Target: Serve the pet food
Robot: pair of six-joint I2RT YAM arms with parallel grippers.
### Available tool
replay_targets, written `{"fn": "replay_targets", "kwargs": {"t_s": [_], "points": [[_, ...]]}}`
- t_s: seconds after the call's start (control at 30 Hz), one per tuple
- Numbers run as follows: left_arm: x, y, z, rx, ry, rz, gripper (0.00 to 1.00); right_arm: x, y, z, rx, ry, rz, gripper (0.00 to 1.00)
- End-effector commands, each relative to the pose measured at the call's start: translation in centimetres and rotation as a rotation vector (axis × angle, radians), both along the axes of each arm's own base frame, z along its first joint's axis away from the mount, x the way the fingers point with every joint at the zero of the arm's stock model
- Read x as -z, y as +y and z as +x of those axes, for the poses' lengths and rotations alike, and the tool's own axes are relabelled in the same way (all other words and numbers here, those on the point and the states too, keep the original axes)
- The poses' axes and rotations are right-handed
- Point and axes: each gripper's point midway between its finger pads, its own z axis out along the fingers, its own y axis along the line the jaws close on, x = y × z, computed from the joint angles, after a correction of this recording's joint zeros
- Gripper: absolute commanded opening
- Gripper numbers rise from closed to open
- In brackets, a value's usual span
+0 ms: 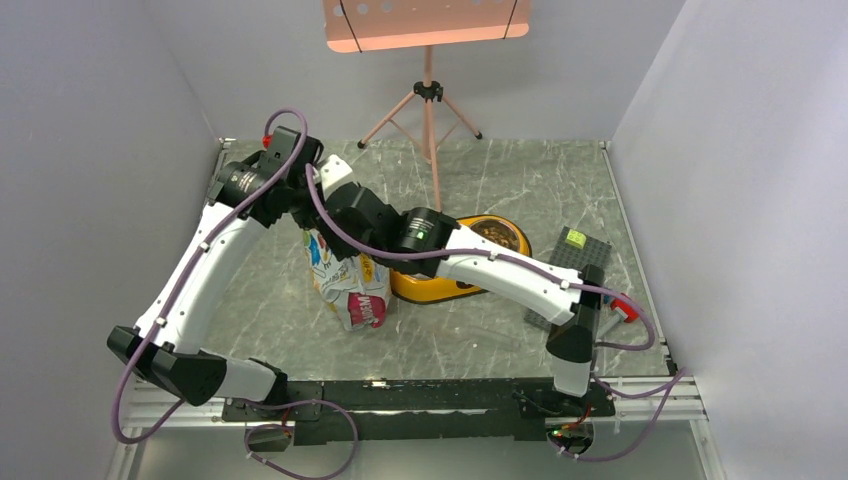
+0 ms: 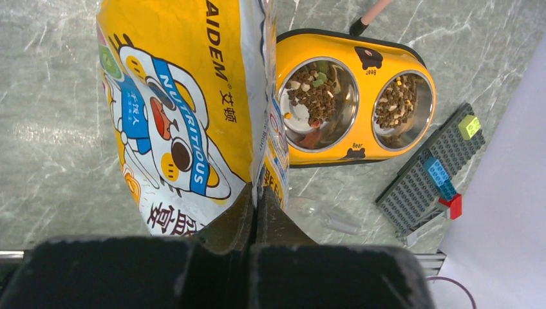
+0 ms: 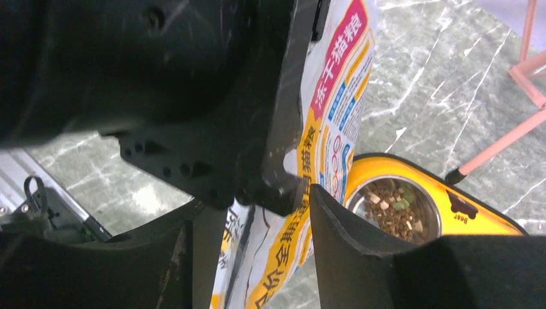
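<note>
The crinkly white-and-yellow pet food bag (image 2: 180,96) stands upright on the marble table, just left of the yellow feeder (image 2: 357,55). Brown kibble lies in both steel bowls (image 2: 319,93) (image 2: 394,103). My left gripper (image 2: 257,196) is shut on the bag's top side seam. My right gripper (image 3: 257,238) is open, its fingers (image 3: 341,238) on either side of the bag (image 3: 335,96) without pressing it. In the top view both wrists crowd over the bag (image 1: 350,285), hiding its top; the feeder (image 1: 440,290) is partly under the right arm.
A grey brick baseplate (image 2: 418,183) with a few coloured bricks lies right of the feeder. A clear plastic piece (image 2: 328,217) lies on the table in front of the feeder. A pink tripod stand (image 1: 428,95) is at the back. White walls enclose the table.
</note>
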Motion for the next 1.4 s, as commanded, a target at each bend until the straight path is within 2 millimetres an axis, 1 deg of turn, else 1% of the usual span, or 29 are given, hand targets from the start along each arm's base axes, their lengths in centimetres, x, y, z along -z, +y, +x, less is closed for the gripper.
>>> {"fn": "replay_targets", "kwargs": {"t_s": [0.0,0.03,0.07,0.13,0.17,0.23,0.27,0.3,0.33,0.4,0.43,0.47,0.53,0.63,0.77,0.87,0.93,1.07,1.1,1.13,1.17,1.2,1.23,1.27,1.3,1.33,1.37], "points": [[-2.9,-0.2,-0.6,-0.048,-0.02,-0.067,0.0,-1.2,1.1,1.1,0.025,-0.044,0.0,0.51],[-3.4,-0.3,-0.4,-0.046,-0.032,-0.076,0.0,-1.0,1.1,1.3,0.038,-0.044,0.0,0.48],[-3.7,-0.3,-0.3,-0.047,-0.038,-0.078,0.0,-0.6,1.1,1.3,0.048,-0.035,0.002,0.4],[-4.1,-0.3,0.0,-0.05,-0.042,-0.08,0.0,0.1,0.7,1.3,0.065,-0.024,-0.011,0.08],[-4.2,-0.4,0.2,-0.049,-0.042,-0.087,0.0,0.6,0.2,1.4,0.092,-0.014,-0.022,0.0],[-4.6,-0.2,0.4,-0.063,-0.041,-0.1,0.0,2.1,-0.8,0.9,0.12,0.026,-0.048,0.0],[-4.7,-0.1,0.5,-0.069,-0.045,-0.11,0.0,2.9,-0.9,0.2,0.092,0.051,-0.056,0.0],[-4.9,0.1,0.7,-0.077,-0.05,-0.12,0.0,3.3,-0.7,-0.9,0.026,0.083,-0.04,0.0],[-5.1,0.2,0.9,-0.078,-0.053,-0.125,0.0,2.5,-0.8,-1.6,-0.004,0.095,0.012,0.0],[-5.4,0.9,1.1,-0.089,-0.058,-0.121,0.0,2.2,-1.2,-2.2,-0.024,0.126,0.078,0.0],[-5.5,1.0,1.1,-0.092,-0.059,-0.119,0.0,1.5,-1.1,-2.4,-0.045,0.124,0.122,0.0],[-5.5,1.0,1.1,-0.087,-0.061,-0.121,0.0,1.3,-1.1,-2.6,-0.062,0.127,0.14,0.0],[-5.6,1.1,1.1,-0.091,-0.059,-0.129,0.0,0.9,-1.2,-2.4,-0.056,0.129,0.158,0.0],[-5.8,0.9,1.0,-0.094,-0.061,-0.151,0.0,1.4,-1.1,-1.8,-0.05,0.141,0.113,0.0],[-6.0,0.6,0.8,-0.097,-0.056,-0.179,0.0,1.7,-0.6,-1.1,-0.045,0.128,0.06,0.25],[-5.9,0.4,0.6,-0.101,-0.054,-0.195,0.0,2.1,-0.1,-0.8,-0.04,0.115,0.01,0.34],[-5.9,0.4,0.6,-0.106,-0.051,-0.2,0.0,2.4,-0.1,-0.6,-0.02,0.098,-0.024,0.35],[-5.6,0.7,0.6,-0.121,-0.047,-0.189,0.0,2.8,-1.4,0.4,0.083,0.034,-0.104,0.32],[-5.6,0.7,0.5,-0.124,-0.047,-0.192,0.0,3.3,-2.2,0.8,0.124,0.014,-0.154,0.28],[-5.6,0.7,0.6,-0.123,-0.049,-0.191,0.0,3.7,-3.0,1.1,0.167,-0.004,-0.198,0.16],[-5.6,1.1,0.9,-0.137,-0.058,-0.17,0.0,4.0,-4.0,1.4,0.211,-0.023,-0.242,0.0],[-5.5,1.5,1.2,-0.146,-0.063,-0.154,0.0,4.1,-4.6,1.2,0.222,-0.018,-0.262,0.0],[-5.4,1.8,1.4,-0.146,-0.063,-0.144,0.0,4.3,-4.2,0.5,0.158,0.0,-0.255,0.0],[-5.3,1.9,1.6,-0.143,-0.059,-0.136,0.0,3.8,-3.8,-0.6,0.081,0.025,-0.201,0.0],[-5.3,2.0,1.8,-0.137,-0.057,-0.134,0.0,3.6,-3.1,-1.6,-0.005,0.075,-0.113,0.0],[-5.3,2.0,2.0,-0.13,-0.059,-0.132,0.0,2.9,-2.4,-3.4,-0.137,0.165,0.001,0.0],[-5.3,2.2,2.1,-0.126,-0.063,-0.128,0.0,1.3,-1.6,-5.1,-0.257,0.203,0.141,0.0]]}}
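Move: The pet food bag stands upright just under both grippers, its upper edge already lying between the right hand's open fingers; the bag's middle is about 14 cm below that hand, roughly level with it fore-and-aft and 1 cm to its left. The yellow double bowl sits some 18 cm to the right of the right hand, 6 cm ahead and 28 cm down. From the left hand, which already pinches the bag, its middle lies about 3 cm back, 3 cm right and 13 cm below. The right hand shifts about 1 cm forward and left as its fingers shut on the bag's edge beside the left gripper, draws back a centimetre and rolls its left side up some 10 degrees, then opens partway, sinks about 4 cm away from the left gripper while rolling back, and pinches the edge again lower down. Meanwhile the left hand keeps its shut grip on the bag almost in place, drifting a centimetre left and tipping its fingers down by nearly 10 degrees. ##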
